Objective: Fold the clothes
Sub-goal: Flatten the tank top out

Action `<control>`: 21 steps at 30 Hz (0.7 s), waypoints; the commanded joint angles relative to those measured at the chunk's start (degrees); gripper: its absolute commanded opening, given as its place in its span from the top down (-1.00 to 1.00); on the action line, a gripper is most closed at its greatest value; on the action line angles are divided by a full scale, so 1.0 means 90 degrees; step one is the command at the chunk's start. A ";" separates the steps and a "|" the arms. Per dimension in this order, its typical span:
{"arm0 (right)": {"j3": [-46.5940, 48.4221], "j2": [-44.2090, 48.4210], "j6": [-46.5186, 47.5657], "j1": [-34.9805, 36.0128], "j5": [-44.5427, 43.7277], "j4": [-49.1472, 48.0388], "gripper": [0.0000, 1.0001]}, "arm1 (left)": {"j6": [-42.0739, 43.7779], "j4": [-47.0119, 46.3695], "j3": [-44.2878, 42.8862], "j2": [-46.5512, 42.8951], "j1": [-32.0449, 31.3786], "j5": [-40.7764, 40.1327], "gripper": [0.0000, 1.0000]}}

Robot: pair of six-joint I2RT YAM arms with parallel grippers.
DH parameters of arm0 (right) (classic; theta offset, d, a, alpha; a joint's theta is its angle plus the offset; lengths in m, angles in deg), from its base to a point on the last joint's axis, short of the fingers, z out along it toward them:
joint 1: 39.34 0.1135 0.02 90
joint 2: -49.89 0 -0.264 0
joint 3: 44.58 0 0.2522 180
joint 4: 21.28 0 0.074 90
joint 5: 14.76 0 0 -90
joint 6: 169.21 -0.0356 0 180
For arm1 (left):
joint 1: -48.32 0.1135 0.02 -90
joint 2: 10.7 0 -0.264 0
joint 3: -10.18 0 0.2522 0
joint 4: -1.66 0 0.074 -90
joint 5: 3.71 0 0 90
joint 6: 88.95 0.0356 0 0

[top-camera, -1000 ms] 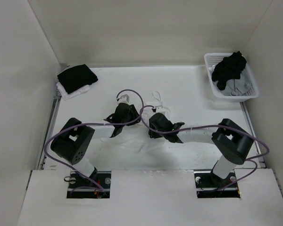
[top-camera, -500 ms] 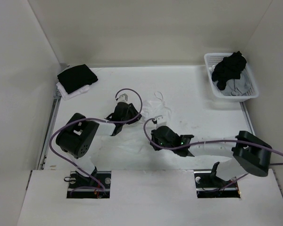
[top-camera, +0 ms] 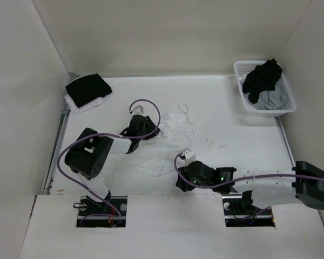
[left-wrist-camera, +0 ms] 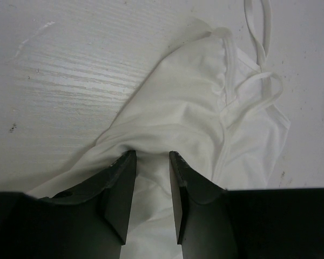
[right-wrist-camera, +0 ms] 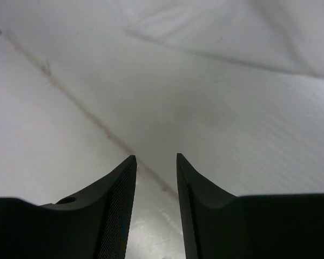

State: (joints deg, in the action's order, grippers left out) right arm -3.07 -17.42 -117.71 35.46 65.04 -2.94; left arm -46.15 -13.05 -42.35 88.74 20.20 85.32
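The clothes are a thin white camisole [top-camera: 170,132] lying rumpled in the middle of the table, its narrow straps [left-wrist-camera: 262,81] toward the far side. My left gripper [top-camera: 144,134] stands over its left part. In the left wrist view the fingers [left-wrist-camera: 121,178] are a little apart, with loose white fabric [left-wrist-camera: 205,108] lying between and under them, not pinched. My right gripper [top-camera: 180,179] is near the front edge, right of the garment's near hem. It is open over the bare table with nothing between its fingers [right-wrist-camera: 121,183]. A pale cloth edge [right-wrist-camera: 232,32] lies ahead of it.
A black garment on a white one [top-camera: 86,90] sits at the far left corner. A white lattice basket [top-camera: 237,70] with dark and grey clothes stands at the far right. White walls close in the table on three sides. A seam [right-wrist-camera: 70,91] runs across the tabletop.
The right arm has drawn back from the middle of the table to the near edge, away from the cloth. The camisole now spreads further toward the near side. The left gripper has barely shifted.
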 commanded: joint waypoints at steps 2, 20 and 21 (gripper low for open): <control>0.0597 -0.0039 0.0253 -0.1039 -0.0420 -0.0478 0.19 | -0.0029 0.0048 -0.0069 -0.0579 -0.0180 -0.0087 0.41; 0.2200 -0.2697 0.1045 -0.2135 -0.0175 -0.1173 0.19 | -0.0263 0.0263 0.0928 -0.1996 -0.0718 -0.0400 0.34; 0.2181 -0.2707 0.1045 -0.2135 -0.0243 -0.1173 0.19 | -0.0292 0.0253 0.0947 -0.1986 -0.0738 -0.0371 0.34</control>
State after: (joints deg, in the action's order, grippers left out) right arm 14.98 -41.57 -109.12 15.97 64.26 -12.06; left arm -47.55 -9.40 -34.83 72.94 14.02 81.89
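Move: The tank top's middle lies about 19 cm ahead of the right hand, 7 cm to its left and 4 cm lower; its straps are some 36 cm straight ahead of that hand, and the table's near edge is about 3 cm behind it. From the left hand, which is down on the upper part of the cloth, that middle is roughly 6 cm back, 3 cm to the right and 2 cm below. The left fingertips lift off the tank top, rising about 6 cm while drawing back, then start to sink again over the cloth some 5 cm nearer the base. Meanwhile the part-open right hand sweeps forward about 16 cm from the table's near edge to over the tank top's lower part, edging left and turning some 15 degrees clockwise; it rises a little on the way, then sinks again. ##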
